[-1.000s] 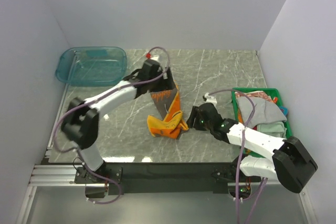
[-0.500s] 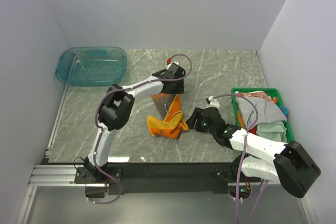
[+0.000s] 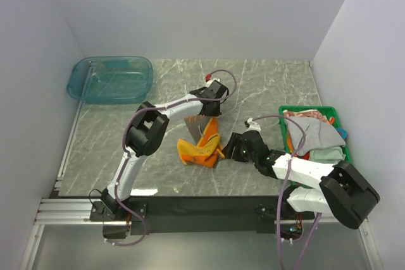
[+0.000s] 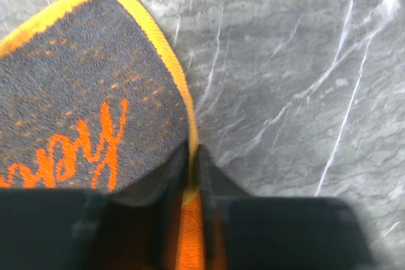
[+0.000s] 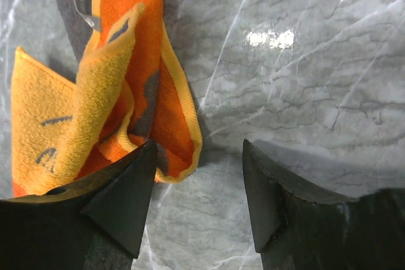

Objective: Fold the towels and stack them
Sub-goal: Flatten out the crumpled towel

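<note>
An orange-brown towel (image 3: pixel 201 140) with orange lettering lies crumpled at the table's middle, its grey-brown far end (image 4: pixel 82 112) spread flat. My left gripper (image 3: pixel 210 100) is at that far end, and in the left wrist view it (image 4: pixel 192 156) is shut on the towel's orange hem at the right edge. My right gripper (image 3: pixel 231 146) rests low by the towel's near right side. It (image 5: pixel 199 175) stands open, and the bunched orange folds (image 5: pixel 126 61) touch its left finger with bare marble between the jaws. More towels (image 3: pixel 316 134), grey, red and pale green, are heaped in the crate.
A green plastic crate (image 3: pixel 286 110) sits at the right edge of the table. A clear teal tub (image 3: pixel 111 79) stands at the back left. White walls close in the left, back and right sides.
My left arm has moved down and a little right from above the towel's far edge to its far right edge, and its jaws have closed on the hem. The right gripper has barely moved.
</note>
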Action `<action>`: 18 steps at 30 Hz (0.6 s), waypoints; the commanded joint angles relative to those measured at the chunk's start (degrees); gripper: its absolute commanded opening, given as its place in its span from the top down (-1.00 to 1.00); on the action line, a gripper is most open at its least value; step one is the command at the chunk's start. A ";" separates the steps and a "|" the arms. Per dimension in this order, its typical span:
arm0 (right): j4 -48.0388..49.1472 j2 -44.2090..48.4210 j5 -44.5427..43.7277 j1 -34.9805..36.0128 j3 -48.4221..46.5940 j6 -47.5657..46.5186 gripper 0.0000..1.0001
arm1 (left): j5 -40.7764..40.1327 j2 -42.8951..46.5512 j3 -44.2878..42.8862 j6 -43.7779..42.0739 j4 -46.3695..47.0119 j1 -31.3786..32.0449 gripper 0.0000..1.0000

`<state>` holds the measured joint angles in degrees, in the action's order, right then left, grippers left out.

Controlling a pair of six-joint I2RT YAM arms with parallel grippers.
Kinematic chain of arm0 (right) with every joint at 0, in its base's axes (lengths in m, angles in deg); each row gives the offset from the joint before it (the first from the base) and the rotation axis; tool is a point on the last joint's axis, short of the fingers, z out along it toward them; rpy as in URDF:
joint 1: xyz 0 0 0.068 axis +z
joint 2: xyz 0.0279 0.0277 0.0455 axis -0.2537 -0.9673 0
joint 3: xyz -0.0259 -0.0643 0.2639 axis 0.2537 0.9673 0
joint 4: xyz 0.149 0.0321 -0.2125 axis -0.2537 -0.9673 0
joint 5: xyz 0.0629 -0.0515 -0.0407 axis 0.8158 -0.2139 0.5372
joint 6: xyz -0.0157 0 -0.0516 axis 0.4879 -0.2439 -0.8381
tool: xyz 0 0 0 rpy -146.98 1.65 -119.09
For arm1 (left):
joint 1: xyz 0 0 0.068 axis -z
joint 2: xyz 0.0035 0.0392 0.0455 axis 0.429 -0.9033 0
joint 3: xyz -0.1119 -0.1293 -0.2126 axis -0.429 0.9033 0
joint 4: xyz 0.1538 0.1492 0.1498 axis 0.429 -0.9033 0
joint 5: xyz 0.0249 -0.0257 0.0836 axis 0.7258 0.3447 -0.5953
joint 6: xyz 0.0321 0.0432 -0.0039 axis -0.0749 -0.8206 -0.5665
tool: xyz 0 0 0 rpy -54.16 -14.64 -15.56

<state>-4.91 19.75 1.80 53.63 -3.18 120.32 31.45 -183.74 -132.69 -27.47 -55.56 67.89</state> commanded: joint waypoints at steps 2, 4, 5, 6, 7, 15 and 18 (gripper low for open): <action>2.52 -1.86 2.01 -0.35 -0.77 -1.76 -0.27 | -2.19 0.98 -2.09 -0.78 -0.38 0.41 0.88; 2.34 -2.74 2.80 -0.27 -1.21 -2.28 -0.27 | -2.98 2.30 -1.39 -1.13 0.05 0.41 0.99; 2.26 -2.83 3.41 -0.35 -1.65 -2.55 -0.27 | -3.16 3.88 -1.04 -1.31 0.14 0.41 0.99; 1.99 -2.92 3.33 -0.27 -1.66 -2.64 -0.27 | -3.59 4.76 -0.34 -1.83 0.14 0.41 0.99; 1.90 -2.83 3.24 -0.35 -1.74 -2.55 -0.27 | -3.69 5.73 0.11 -2.01 -0.03 0.41 0.99; -0.90 -0.12 0.00 -0.35 -2.09 -2.46 -0.27 | -6.06 21.89 11.51 -1.93 0.76 0.24 0.99; -2.93 2.70 -0.89 -0.35 -2.71 -3.51 -0.27 | -8.25 29.89 19.51 -0.17 0.50 -0.03 0.99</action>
<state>-5.72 19.33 3.35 53.63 -3.70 118.18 26.53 -161.89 -118.88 -28.92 -55.08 68.13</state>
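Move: The towel's right edge, where the grey lettered part meets orange, already lies between the left hand's nearly shut fingers, right at the hand point. From that hand the orange lettering is about 7 cm to the left and 1 cm farther out, the bunched yellow-orange end some 15 cm back and 6 cm left, and the towel's near corner about 17 cm back and 2 cm right. From the right hand the gripped edge lies about 15 cm ahead and 4 cm left. The left hand closes its fingers fully, pinching the towel's right edge, holds in place at the table for a moment, then lifts with growing speed by about 10 cm, drifting some 5 cm left and 3 cm back, with the wrist tipping the fingertips outward about 10 degrees. The right hand stays low, its fingers still open around the towel's near corner, and only turns a few degrees counter-clockwise. ##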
